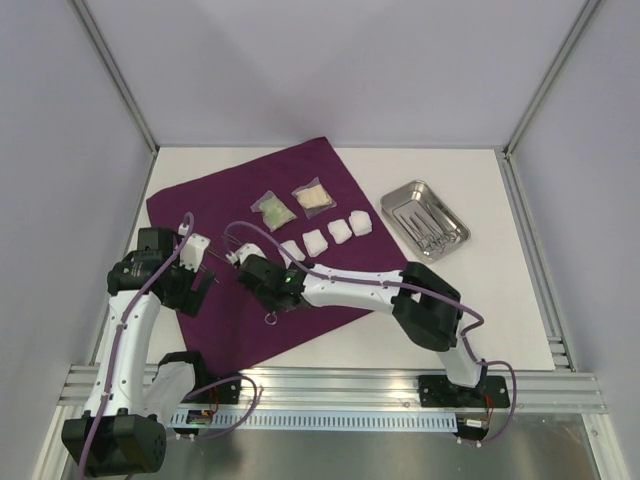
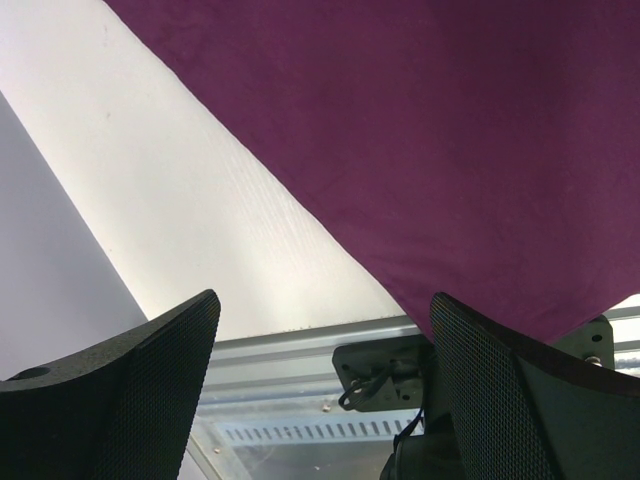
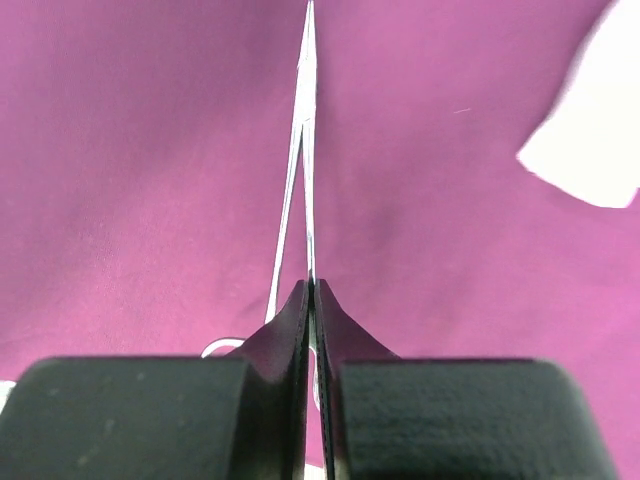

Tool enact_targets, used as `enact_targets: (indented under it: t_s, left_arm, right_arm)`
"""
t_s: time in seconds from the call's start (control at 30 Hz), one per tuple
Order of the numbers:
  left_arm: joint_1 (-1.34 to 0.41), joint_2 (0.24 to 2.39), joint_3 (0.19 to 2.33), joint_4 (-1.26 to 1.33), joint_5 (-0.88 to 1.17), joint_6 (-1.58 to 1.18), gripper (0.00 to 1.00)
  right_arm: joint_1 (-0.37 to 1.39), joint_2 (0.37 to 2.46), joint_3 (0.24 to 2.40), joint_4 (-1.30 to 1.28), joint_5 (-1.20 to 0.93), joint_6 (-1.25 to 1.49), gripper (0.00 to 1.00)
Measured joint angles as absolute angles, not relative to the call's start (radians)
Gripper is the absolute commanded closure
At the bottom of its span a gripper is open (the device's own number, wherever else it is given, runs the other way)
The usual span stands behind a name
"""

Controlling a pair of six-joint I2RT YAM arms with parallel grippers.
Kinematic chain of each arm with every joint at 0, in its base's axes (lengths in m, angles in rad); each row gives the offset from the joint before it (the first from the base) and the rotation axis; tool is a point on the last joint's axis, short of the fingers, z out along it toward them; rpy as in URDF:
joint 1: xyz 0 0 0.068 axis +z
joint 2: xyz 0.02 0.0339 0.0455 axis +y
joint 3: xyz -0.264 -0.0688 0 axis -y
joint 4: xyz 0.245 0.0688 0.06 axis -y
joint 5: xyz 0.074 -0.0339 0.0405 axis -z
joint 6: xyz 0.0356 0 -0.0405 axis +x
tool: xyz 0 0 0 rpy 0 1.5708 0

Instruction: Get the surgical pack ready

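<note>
The deep-purple cloth lies spread on the white table. My right gripper is low over its left middle, shut on a thin steel scissor-like instrument. In the right wrist view that gripper pinches the instrument's shank, and the tips point away over the cloth. Several white gauze pads lie in a row on the cloth, with two clear packets behind them. The steel tray stands to the right, off the cloth, with more instruments in it. My left gripper is open and empty at the cloth's left edge.
In the left wrist view the open gripper faces the aluminium rail at the near table edge, with the cloth's corner to the right. A gauze pad shows at the right of the right wrist view. Frame posts stand at the back corners.
</note>
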State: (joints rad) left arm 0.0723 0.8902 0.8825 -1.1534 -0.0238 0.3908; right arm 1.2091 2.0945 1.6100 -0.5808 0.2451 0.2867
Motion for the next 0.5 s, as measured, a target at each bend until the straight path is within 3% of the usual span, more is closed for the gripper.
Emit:
enact_targets:
  t_s: [0.5]
  left_arm:
    - [0.072,0.912,0.883,-1.148,-0.02,0.391,0.05]
  right_arm:
    - [1.065,1.863,1.394,-0.472,0.25,0.231,0.99]
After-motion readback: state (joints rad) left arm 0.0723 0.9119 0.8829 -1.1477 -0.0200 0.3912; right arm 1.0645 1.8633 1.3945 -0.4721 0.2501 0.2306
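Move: The right hand already has the last long forceps pinched by a shank, just above the cloth; the metal tray lies about 20 cm ahead and 39 cm to its right, a few centimetres lower. The nearest gauze pad sits some 11 cm ahead and 6 cm right, the second pad 14 cm ahead and 12 cm right. From the idle left hand the tray is roughly 24 cm ahead, 54 cm right and 12 cm below. The right hand, fingers shut, sweeps about 8 cm right and forward towards the tray, rising, losing the forceps. ##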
